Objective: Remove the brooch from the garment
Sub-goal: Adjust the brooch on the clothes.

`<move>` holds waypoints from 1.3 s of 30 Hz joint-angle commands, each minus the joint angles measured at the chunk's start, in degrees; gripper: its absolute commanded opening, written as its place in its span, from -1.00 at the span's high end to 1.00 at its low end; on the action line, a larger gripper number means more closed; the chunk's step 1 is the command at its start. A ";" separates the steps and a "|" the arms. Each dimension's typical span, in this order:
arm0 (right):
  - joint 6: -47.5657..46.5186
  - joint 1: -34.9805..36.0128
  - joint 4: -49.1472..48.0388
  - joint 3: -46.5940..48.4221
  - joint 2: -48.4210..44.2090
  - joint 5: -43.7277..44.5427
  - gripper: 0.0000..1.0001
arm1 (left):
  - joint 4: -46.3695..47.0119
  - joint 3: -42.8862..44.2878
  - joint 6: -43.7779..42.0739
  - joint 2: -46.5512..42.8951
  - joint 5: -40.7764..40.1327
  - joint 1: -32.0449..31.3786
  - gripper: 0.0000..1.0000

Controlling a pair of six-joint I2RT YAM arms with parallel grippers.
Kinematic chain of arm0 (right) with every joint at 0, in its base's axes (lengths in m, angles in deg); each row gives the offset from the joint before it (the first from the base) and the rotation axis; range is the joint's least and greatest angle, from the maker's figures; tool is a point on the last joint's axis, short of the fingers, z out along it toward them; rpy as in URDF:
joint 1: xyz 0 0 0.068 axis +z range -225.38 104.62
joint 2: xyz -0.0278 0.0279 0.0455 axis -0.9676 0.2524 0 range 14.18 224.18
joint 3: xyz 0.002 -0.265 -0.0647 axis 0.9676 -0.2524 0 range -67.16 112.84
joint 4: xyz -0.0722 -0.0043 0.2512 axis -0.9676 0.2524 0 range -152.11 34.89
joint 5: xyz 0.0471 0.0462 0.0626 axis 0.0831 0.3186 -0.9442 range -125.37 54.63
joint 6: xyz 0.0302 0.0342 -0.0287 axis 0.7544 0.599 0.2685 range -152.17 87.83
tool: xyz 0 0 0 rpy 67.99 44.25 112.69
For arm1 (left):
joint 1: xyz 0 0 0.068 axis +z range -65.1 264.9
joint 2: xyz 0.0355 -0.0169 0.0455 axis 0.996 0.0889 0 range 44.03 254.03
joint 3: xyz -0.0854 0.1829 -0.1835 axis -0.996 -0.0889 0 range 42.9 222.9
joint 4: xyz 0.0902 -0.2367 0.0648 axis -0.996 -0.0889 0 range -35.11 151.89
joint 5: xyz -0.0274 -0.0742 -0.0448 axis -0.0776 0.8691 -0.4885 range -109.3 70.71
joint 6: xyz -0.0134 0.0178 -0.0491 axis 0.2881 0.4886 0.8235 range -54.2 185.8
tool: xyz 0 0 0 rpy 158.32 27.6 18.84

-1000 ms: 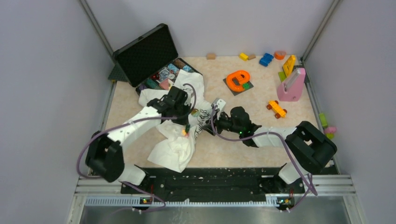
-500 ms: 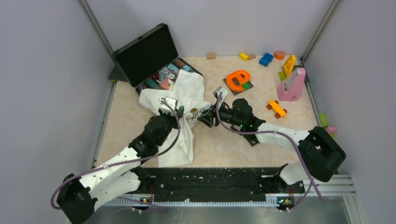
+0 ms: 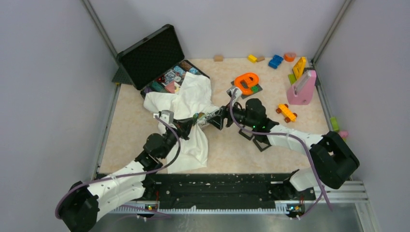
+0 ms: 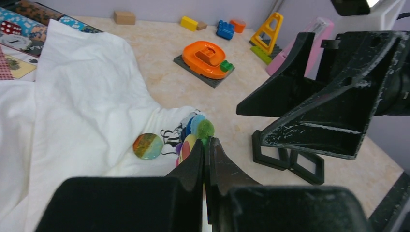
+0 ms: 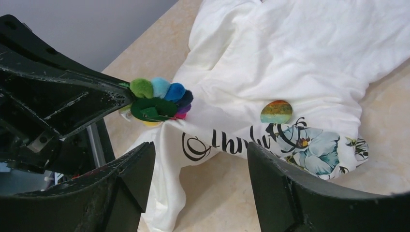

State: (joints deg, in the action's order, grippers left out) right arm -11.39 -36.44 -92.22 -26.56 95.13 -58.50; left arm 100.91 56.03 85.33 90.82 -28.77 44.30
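Observation:
The garment (image 3: 188, 96), a white T-shirt with floral print and dark script, lies crumpled at the table's middle left, also seen in the left wrist view (image 4: 72, 96) and the right wrist view (image 5: 300, 58). The brooch (image 5: 159, 99), a small flower of green, blue and red beads, sits at the shirt's right edge (image 4: 196, 133), with cloth drawn up to it. My left gripper (image 3: 192, 121) is shut on the brooch, its tips (image 4: 207, 145) pinching the brooch's edge. My right gripper (image 3: 217, 118) faces it from the right, open (image 5: 198, 159) over the lettered cloth, holding nothing.
A round orange-and-teal badge (image 5: 276, 111) is on the shirt beside the brooch. An open black case (image 3: 152, 55) stands at the back left. An orange toy on a grey plate (image 3: 246, 83), an orange toy car (image 3: 286, 112), a pink stand (image 3: 303, 88) and loose bricks (image 3: 275, 61) lie right and back.
My left arm has lifted, its gripper now at the shirt's right edge on the brooch. The right gripper has opened wider and risen. The shirt has shifted.

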 commanded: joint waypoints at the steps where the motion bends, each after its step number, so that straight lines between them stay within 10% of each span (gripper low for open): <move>1: 1.18 -1.11 -3.84 0.14 -0.33 -4.15 -0.44 | 5.29 -0.06 3.86 -2.36 7.12 -0.19 1.00; 9: -3.93 -1.06 -0.62 3.60 7.21 -10.45 -0.36 | -23.08 6.41 -2.72 -3.96 10.74 -0.18 1.00; 22: -18.68 4.88 6.59 6.00 14.85 -9.56 -0.17 | -22.51 4.66 -4.03 1.71 6.73 -0.28 1.00; 30: -18.53 5.71 10.31 8.69 16.41 -12.28 0.94 | -21.91 5.27 -2.29 3.75 5.22 -0.28 1.00; 39: -7.55 8.84 7.79 8.49 14.30 -9.94 1.00 | -17.93 4.19 6.13 5.58 6.89 -0.39 1.00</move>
State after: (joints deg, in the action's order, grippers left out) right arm -24.51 -30.26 -81.82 -20.22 111.21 -68.23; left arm 78.68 60.05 86.05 95.49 -21.93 44.23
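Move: The right hand, open, has the garment's fold hanging under the brooch about 7 cm to its left, 1 cm back and 2 cm lower, with the brooch 8 cm left, 1 cm back and about level. The printed lettering lies some 4 cm left and 6 cm below; the round badge 6 cm left, 3 cm ahead and 12 cm below. From the left hand, already gripping the brooch, that fold is 2 cm ahead, 2 cm right and 2 cm lower. Left lowers the held brooch about 8 cm, tipping down; right sinks 10 cm back-left and pinches the fold beneath. ##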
